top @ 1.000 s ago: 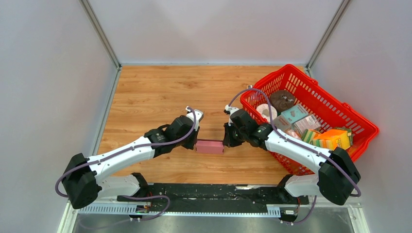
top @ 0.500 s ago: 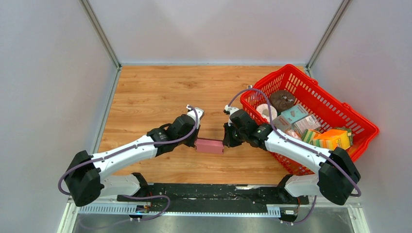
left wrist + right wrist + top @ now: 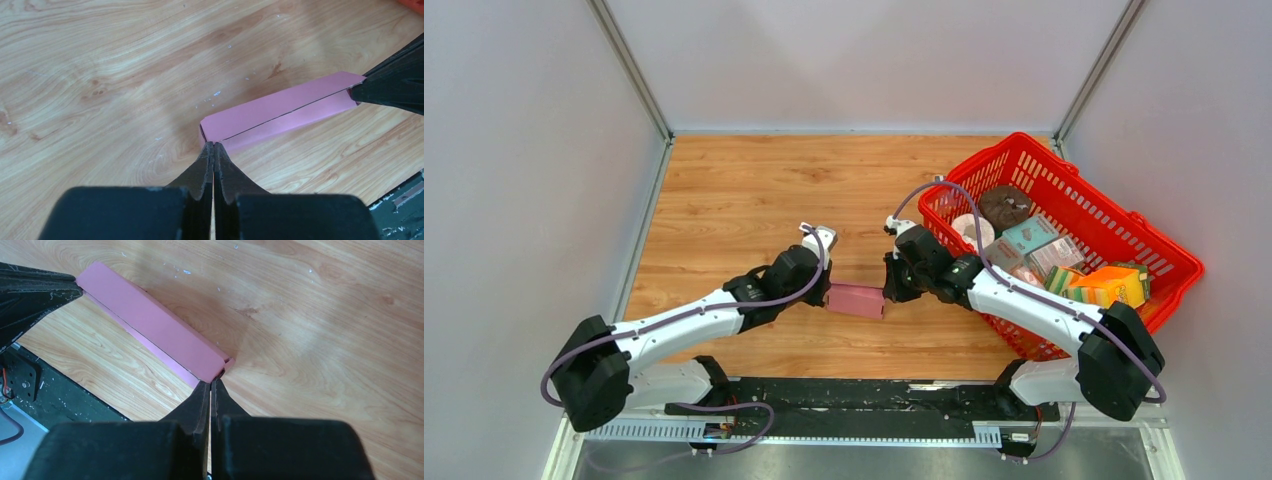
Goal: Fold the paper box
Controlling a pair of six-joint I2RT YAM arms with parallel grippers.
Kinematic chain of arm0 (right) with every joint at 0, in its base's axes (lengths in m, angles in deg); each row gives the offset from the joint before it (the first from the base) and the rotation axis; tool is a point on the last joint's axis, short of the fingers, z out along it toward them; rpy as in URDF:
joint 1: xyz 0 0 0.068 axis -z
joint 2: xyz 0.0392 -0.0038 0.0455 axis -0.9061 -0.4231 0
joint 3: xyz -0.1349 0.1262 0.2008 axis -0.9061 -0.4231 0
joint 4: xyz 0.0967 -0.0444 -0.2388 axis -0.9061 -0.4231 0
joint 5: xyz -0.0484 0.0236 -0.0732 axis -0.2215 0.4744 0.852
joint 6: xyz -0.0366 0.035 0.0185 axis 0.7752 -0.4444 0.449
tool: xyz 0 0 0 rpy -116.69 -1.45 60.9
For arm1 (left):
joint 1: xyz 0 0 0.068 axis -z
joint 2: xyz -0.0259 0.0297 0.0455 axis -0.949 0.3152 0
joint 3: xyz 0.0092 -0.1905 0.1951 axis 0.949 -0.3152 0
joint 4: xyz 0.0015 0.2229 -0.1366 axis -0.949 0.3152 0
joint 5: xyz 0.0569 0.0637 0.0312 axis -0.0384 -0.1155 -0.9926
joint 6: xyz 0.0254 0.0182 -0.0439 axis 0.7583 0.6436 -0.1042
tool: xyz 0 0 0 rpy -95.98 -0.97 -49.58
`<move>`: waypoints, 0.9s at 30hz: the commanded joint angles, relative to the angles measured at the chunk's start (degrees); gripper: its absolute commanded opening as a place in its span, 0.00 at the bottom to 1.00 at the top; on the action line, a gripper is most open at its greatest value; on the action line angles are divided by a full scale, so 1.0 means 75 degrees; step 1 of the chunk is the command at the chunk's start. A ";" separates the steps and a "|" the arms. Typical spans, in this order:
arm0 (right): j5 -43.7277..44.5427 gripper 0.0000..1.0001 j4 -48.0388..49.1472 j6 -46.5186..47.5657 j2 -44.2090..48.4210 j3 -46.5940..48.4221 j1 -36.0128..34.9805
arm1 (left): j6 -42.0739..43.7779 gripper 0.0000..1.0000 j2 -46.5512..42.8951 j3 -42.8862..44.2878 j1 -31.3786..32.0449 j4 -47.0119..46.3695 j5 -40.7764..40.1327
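The paper box (image 3: 856, 299) is a long pink folded rectangle, held between my two grippers near the table's front middle. In the left wrist view the paper box (image 3: 280, 112) shows a seam along its length, and a shadow lies on the wood beside it. My left gripper (image 3: 827, 293) is shut, its tips (image 3: 213, 144) pinched together on the box's left end. My right gripper (image 3: 886, 290) is shut on the opposite end, its tips (image 3: 211, 381) meeting at the end of the box (image 3: 150, 322), where a small tab sticks out.
A red basket (image 3: 1064, 170) stands at the right, just behind the right arm, holding a teal box (image 3: 1029, 235), an orange box (image 3: 1114, 285) and other goods. Bare wooden tabletop (image 3: 744, 190) stretches to the back and left. Grey walls enclose three sides.
My left gripper has shut on the box's left end, and its arm has shifted slightly nearer. The box's left end has tipped a little. The right gripper has stayed shut in place.
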 commanded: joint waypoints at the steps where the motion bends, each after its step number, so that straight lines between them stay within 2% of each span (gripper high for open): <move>1: -0.0136 0.00 -0.0163 0.0129 -0.0163 0.0085 -0.0244 | -0.0374 0.00 -0.0097 -0.0466 0.0049 0.0033 0.0671; 3: -0.0136 0.00 -0.0163 0.0153 -0.0175 0.0097 -0.0257 | -0.0422 0.00 -0.0238 -0.0583 0.0060 -0.0026 0.0741; 4: -0.0159 0.10 -0.0221 0.0164 -0.0186 0.0097 -0.0268 | -0.0434 0.00 -0.0285 -0.0607 0.0049 -0.0073 0.0741; 5: -0.0113 0.15 -0.0280 0.0153 -0.0175 0.0120 -0.0268 | -0.0434 0.00 -0.0285 -0.0631 0.0060 -0.0050 0.0741; 8: -0.0135 0.21 -0.0654 0.0071 -0.0093 0.0284 -0.0268 | -0.0422 0.00 -0.0239 -0.0584 0.0049 0.0009 0.0706; 13: -0.0183 0.46 -0.1076 -0.0280 0.0364 0.0530 -0.0245 | -0.0481 0.00 -0.0297 -0.0701 0.0061 -0.0073 0.0730; 16: -0.0206 0.53 -0.1159 -0.0491 0.0540 0.0729 -0.0187 | -0.0481 0.00 -0.0379 -0.0737 0.0061 -0.0038 0.0741; 19: 0.0132 0.56 -0.1159 -0.0621 0.0436 0.0905 -0.0175 | -0.0516 0.00 -0.0484 -0.0842 0.0061 -0.0073 0.0729; 27: 0.0729 0.50 -0.1066 -0.0632 -0.0151 0.1234 -0.0163 | -0.0562 0.00 -0.0660 -0.0959 0.0084 -0.0062 0.0741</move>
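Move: Both closed grippers are at the ends of the paper box, which spans the gap between them. Its middle lies about 6 cm left of the right hand and 1 cm lower, and about 6 cm right of the left hand, 1 cm back and 1 cm lower. From the right hand, the white roll in the basket stands some 16 cm right and 13 cm ahead, and the red basket's middle about 32 cm right and 9 cm ahead. Open the right gripper to about half and let go of the box's right end, backing off some 2 cm; then lift the right hand nearly 3 cm clear while swinging forward again over that end. Meanwhile keep the left gripper shut at the box's left end and ease it back about 2 cm, rolling it slightly. ##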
